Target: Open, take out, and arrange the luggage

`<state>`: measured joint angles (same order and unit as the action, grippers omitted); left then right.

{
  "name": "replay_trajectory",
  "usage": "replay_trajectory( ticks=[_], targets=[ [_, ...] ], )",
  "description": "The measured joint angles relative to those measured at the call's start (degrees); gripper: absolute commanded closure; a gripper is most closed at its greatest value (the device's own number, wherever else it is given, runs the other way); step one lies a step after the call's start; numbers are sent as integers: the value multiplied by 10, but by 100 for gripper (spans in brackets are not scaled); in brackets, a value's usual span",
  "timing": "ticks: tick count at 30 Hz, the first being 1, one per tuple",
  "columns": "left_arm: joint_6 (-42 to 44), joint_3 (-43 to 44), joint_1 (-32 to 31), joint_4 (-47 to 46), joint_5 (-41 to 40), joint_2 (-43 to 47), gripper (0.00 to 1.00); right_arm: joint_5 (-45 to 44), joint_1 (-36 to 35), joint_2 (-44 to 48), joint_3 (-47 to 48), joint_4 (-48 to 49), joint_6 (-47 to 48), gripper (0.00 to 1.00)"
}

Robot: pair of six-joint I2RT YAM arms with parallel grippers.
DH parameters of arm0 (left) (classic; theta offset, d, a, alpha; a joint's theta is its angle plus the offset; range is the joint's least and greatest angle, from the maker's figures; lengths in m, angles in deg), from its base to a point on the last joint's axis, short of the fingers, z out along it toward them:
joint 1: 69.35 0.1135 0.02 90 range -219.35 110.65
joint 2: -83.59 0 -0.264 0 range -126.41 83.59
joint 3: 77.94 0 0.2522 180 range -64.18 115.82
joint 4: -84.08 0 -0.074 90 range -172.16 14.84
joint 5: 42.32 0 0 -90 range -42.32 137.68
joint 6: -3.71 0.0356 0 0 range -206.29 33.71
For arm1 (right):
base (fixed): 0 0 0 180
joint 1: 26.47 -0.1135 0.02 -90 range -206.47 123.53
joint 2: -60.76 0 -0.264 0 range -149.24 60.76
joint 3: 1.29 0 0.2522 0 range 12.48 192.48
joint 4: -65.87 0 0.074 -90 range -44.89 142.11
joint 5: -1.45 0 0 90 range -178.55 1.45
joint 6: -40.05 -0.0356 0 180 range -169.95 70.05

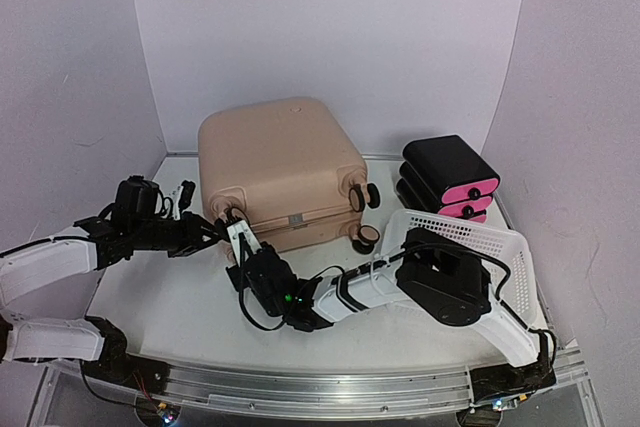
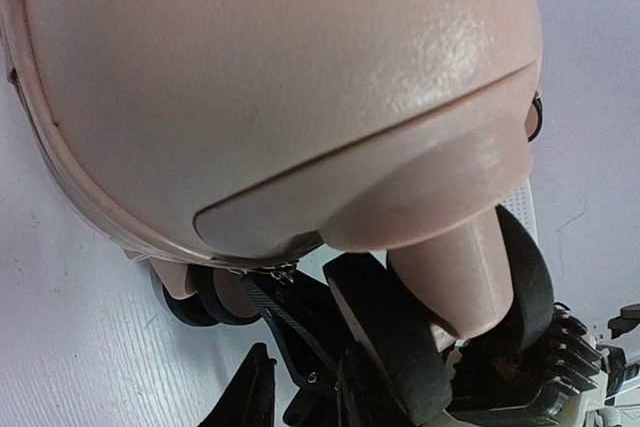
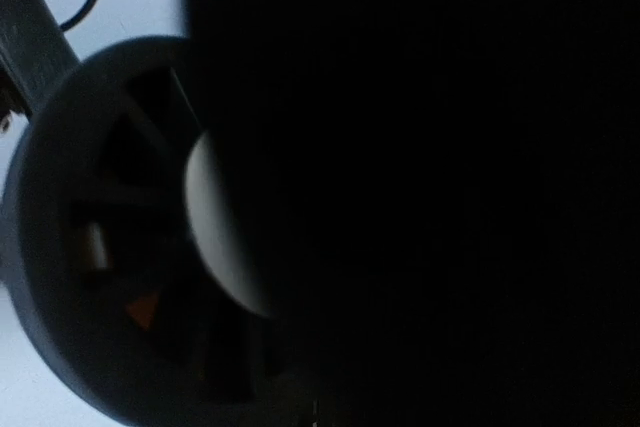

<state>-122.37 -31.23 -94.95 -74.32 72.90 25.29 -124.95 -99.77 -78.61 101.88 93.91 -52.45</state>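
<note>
The pale pink luggage (image 1: 275, 162) lies closed on the table, wheels toward me. It fills the left wrist view (image 2: 280, 77), with its zipper seam and a small metal pull (image 2: 272, 272) at the lower edge. My left gripper (image 1: 213, 229) is at the case's front left corner, beside a wheel. Its black fingers (image 2: 395, 342) stand apart under the seam (image 2: 320, 347). My right gripper (image 1: 240, 244) reaches across to the same corner. Its wrist view is almost black, showing only a wheel (image 3: 100, 247) up close, and its fingers are hidden.
A black-and-pink stacked drawer box (image 1: 450, 177) stands at the back right. A white perforated basket (image 1: 500, 242) lies at the right, partly under my right arm. The case's other wheels (image 1: 365, 217) point toward the basket. White walls close in behind and at both sides.
</note>
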Motion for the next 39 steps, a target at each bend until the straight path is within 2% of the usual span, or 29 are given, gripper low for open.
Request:
replay_trajectory(
  ticks=[8, 13, 19, 24, 29, 32, 35, 36, 39],
  targets=[
    [0, 0, -6, 0, 3, -10, 76, -16, -4, -13, 30, -17, 47, 100],
    [21, 0, -6, -4, 11, -18, 65, -9, -4, -13, 30, -23, 85, 100],
    [81, -4, -11, -44, 64, -59, 54, 6, -5, -13, 22, -11, 112, 100],
    [121, -11, -6, -81, 72, -63, 56, 9, -6, -13, 16, 5, 111, 100],
    [106, -26, -5, -101, 64, -54, 55, -2, -7, -13, 23, -3, 119, 100],
    [87, -47, -5, -107, 48, -21, 48, -11, -10, -14, 26, -9, 122, 100],
    [77, -56, -7, -69, 30, 29, 42, -16, -12, -14, 26, -8, 123, 100],
    [77, -54, -7, -43, 16, 46, 39, -17, -12, -15, 26, -8, 123, 100],
    [95, -17, 2, 68, -29, 78, 38, -20, -13, -17, 28, -7, 123, 100]
  ],
)
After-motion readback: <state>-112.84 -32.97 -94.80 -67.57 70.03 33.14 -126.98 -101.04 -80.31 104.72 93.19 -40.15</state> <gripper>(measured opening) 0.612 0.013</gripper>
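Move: At the suitcase's near-left corner, the right hand is shut on what looks like the zipper pull; the corner it works round lies about 2 cm ahead and 2 cm left, level. The upper left wheel is some 3 cm ahead and 6 cm above, straight in line; the upper right wheel is about 6 cm ahead, 26 cm right and 6 cm above. From the left hand, the upper left wheel lies roughly 4 cm ahead and 4 cm right, level. Keeping its fingers shut at the corner zipper, the right hand edges about 1 cm left, then stays nearly in place, its left side rolling down and fingertips tilting up some 10 degrees. The left hand first dips 2–3 cm right and down beside the upper left wheel, turning clockwise, then swings about 4 cm left, drawing slightly back and up, away from the wheel, its fingers opening to over half. ##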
